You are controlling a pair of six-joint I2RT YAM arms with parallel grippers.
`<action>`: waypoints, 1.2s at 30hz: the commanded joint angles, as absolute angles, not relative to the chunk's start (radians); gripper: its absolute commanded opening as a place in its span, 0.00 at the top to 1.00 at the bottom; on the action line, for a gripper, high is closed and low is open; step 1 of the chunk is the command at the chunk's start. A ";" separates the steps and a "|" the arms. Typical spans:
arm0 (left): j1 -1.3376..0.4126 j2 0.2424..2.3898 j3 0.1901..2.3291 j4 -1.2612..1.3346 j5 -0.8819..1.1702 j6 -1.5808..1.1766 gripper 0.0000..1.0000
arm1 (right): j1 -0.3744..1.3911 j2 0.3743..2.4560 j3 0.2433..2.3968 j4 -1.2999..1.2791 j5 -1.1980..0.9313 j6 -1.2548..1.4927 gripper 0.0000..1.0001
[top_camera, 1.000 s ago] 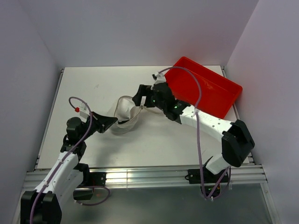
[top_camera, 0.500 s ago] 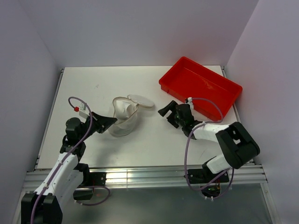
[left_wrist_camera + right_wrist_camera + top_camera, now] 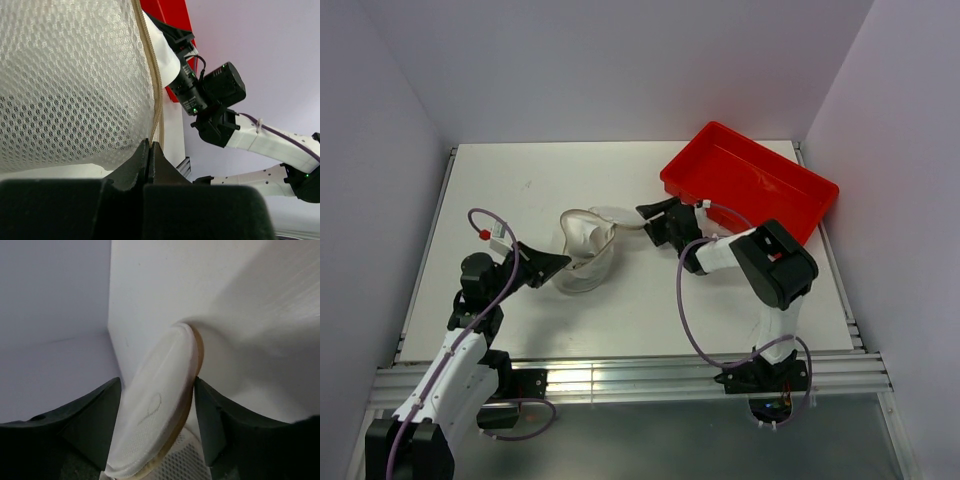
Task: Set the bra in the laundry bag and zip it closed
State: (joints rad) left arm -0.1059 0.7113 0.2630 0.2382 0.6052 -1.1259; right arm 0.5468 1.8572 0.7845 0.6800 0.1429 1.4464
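The laundry bag [image 3: 585, 262] stands upright mid-table, a whitish mesh cylinder [image 3: 65, 80] with a tan zipper rim [image 3: 155, 85]. My left gripper [image 3: 552, 264] is shut on that rim at the bag's near-left edge, jaws pinched together [image 3: 149, 146]. The bag's round lid flap [image 3: 620, 214] hangs open toward the right. My right gripper [image 3: 650, 220] is open around this flap [image 3: 155, 410], one finger on each side [image 3: 157, 382], the right finger against its tan edge. The bra is not clearly in view; whether the white fabric inside the bag's mouth is it, I cannot tell.
A red plastic tray [image 3: 760, 180] stands at the back right, just behind the right arm. White walls close in the table on three sides. The right arm's cable loops over the table in front of the tray.
The right arm drew back from the bag toward the front right, then swung in to the lid flap, its jaws narrowing. The left gripper and bag stayed put.
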 commanded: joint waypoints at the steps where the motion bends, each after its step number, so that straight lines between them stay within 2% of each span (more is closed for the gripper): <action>1: -0.103 0.701 0.295 0.238 0.624 -1.091 1.00 | 0.548 1.919 0.857 0.728 0.199 1.569 0.35; 3: -0.103 0.703 0.291 0.236 0.626 -1.089 1.00 | 0.551 1.939 0.867 0.759 0.235 1.554 0.56; 4: -0.103 0.703 0.291 0.233 0.624 -1.086 1.00 | 0.552 1.937 0.874 0.761 0.253 1.543 0.62; 6: -0.103 0.704 0.288 0.239 0.623 -1.086 1.00 | 0.549 1.913 0.871 0.765 0.288 1.531 0.66; 7: -0.103 0.706 0.287 0.242 0.623 -1.088 1.00 | 0.548 1.887 0.859 0.787 0.299 1.505 0.82; 8: -0.103 0.712 0.287 0.245 0.624 -1.091 1.00 | 0.546 1.876 0.856 0.788 0.308 1.491 0.87; 9: -0.103 0.715 0.287 0.252 0.626 -1.092 1.00 | 0.539 1.865 0.853 0.798 0.307 1.442 0.97; 10: -0.103 0.716 0.287 0.258 0.626 -1.092 1.00 | 0.532 1.844 0.848 0.836 0.292 1.416 1.00; 19: -0.103 0.724 0.296 0.270 0.632 -1.092 1.00 | 0.529 1.701 0.766 0.733 0.281 1.246 1.00; 22: -0.103 0.718 0.291 0.262 0.629 -1.085 1.00 | 0.543 1.683 0.680 0.832 0.291 1.217 1.00; 26: -0.103 0.748 0.282 0.281 0.643 -1.080 1.00 | 0.546 1.619 0.689 0.909 0.253 1.077 1.00; 30: -0.103 0.781 0.349 0.261 0.621 -1.060 1.00 | 0.586 1.438 0.666 0.926 0.311 0.783 1.00; 34: -0.117 0.862 0.431 0.328 0.650 -1.108 1.00 | 0.655 1.173 0.615 0.919 0.363 0.543 1.00; 36: -0.130 0.883 0.487 0.328 0.649 -1.103 1.00 | 0.713 1.096 0.626 0.863 0.335 0.397 1.00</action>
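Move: The edge of the laundry bag's lid stands between my right hand's open fingers, about 2 cm ahead and roughly level in height. The bag's open mouth is some 13 cm to that hand's left and about 3 cm nearer my base; the red box is roughly 25 cm to its right and 12 cm farther out. From my left hand, still pinching the bag's rim, the lid's edge is about 18 cm right, 11 cm ahead and some 7 cm lower. My right hand eases about 3 cm forward onto the lid's edge, closes and pinches it, then raises it: first some 8 cm, a short dip while drawing back, then fast up and back to over 20 cm above the start, fingers tipping up about 45 degrees. My left hand keeps its pinch on the rim, shifting a couple of centimetres forward and up at the end. ##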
